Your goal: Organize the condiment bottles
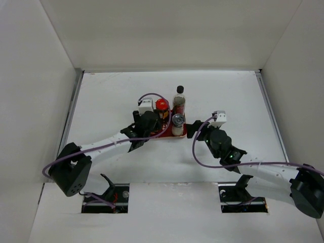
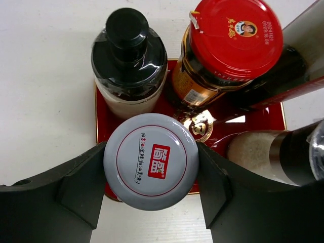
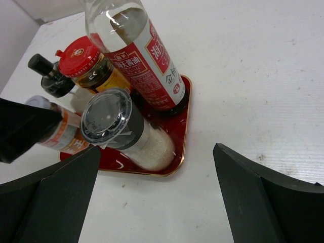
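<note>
A silver-grey-lidded jar (image 2: 151, 161) stands at the front left of the red tray (image 2: 101, 121), and my left gripper (image 2: 151, 169) is shut on its sides. Behind it on the tray stand the small white black-capped bottle (image 2: 129, 55) and the red-lidded brown jar (image 2: 233, 40). The tall clear bottle (image 3: 142, 55) is at the tray's back right. In front of it stands a second short jar (image 3: 126, 131) of white grains. My right gripper (image 3: 157, 202) is open and holds nothing, just off the tray's front right corner (image 3: 179, 147).
The white table is walled at the back and on both sides (image 1: 283, 76). My left arm (image 1: 101, 147) reaches in from the lower left and my right arm (image 1: 263, 169) from the lower right. A purple cable (image 1: 200, 152) loops near the tray.
</note>
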Tool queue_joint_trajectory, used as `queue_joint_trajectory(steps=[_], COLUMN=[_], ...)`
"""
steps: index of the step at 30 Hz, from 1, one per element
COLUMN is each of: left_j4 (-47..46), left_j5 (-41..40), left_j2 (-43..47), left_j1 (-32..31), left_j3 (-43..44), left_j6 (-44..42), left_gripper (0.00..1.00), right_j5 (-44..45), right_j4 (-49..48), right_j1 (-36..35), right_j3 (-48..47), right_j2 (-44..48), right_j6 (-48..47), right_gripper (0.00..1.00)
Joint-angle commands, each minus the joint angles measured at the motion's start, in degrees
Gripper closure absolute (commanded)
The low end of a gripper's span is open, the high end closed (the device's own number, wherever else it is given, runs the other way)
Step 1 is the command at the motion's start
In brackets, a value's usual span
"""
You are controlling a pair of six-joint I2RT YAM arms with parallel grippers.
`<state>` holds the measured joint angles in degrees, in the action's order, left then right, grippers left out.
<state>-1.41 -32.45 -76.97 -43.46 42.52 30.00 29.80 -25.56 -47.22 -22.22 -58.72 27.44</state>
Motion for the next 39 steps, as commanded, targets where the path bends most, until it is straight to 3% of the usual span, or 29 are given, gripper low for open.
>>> queue_joint_trajectory(steps=[1,9,17,26,30,33,38,39], left_j4=[-9.92,-12.65,-11.95,-7.2,-8.17,-7.3,-2.65,-1.5], left_j5=[-0.42,-1.39,-2.09,-6.66,-5.35,-0.01,7.04,7.13], left_j2=[-0.81,-4.77,-1.17,16.56,23.69,26.42,27.66,27.75], left_j1=[0.18,0.09,-0.52,2.63,10.0,17.03,26.01,27.06], left_j3=[3.1,1.16,0.63,-3.04,-10.07,-14.74,-17.12,-17.12], left_j6=[-0.11,0.23,-0.2,-0.03,4.35,10.06,15.52,15.96], left_gripper=[0.58,0.45,0.0,0.0,0.0,0.0,0.0,0.0], right_j5=[0.26,0.34,0.34,5.18,4.91,4.83,4.83,4.74], right_j4=[-3.35,-3.62,-3.36,-4.76,-4.14,-4.58,-5.81,-5.73], right_j1=[0.33,0.42,0.6,1.47,1.74,1.83,3.93,4.37], right_j3=[0.16,0.07,0.24,3.23,1.92,1.48,2.7,3.05], right_j2=[1.06,0.8,1.59,5.99,1.95,-0.25,-0.35,0.61], right_j6=[1.04,0.95,1.21,2.53,3.06,4.02,4.9,5.08], right_gripper=[0.0,0.0,0.0,0.0,0.0,0.0,0.0,0.04])
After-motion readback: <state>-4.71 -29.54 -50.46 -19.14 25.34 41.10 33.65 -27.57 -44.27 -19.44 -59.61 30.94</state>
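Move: The left hand holds the white-lidded jar just above its spot in the tray's near-left corner: the tray floor there lies about 1 cm ahead, 1 cm right and 9 cm below. The black-topped bottle stands roughly 6 cm ahead and 1 cm left of the hand, the red-lidded jar 5 cm ahead and 5 cm right, the spice jar 1 cm ahead and 11 cm right. From the right hand, that spot is some 18 cm left, 4 cm ahead and 13 cm below. Down about 3 cm and a touch forward, the left hand lowers the held white-lidded jar onto the tray, opens wide to let go, climbs steeply clear, then swings left away from the tray, some 16 cm in all, sinking again and turning about 25 degrees counter-clockwise. The open, empty right hand shifts about 3 cm to its right, away from the tray. ##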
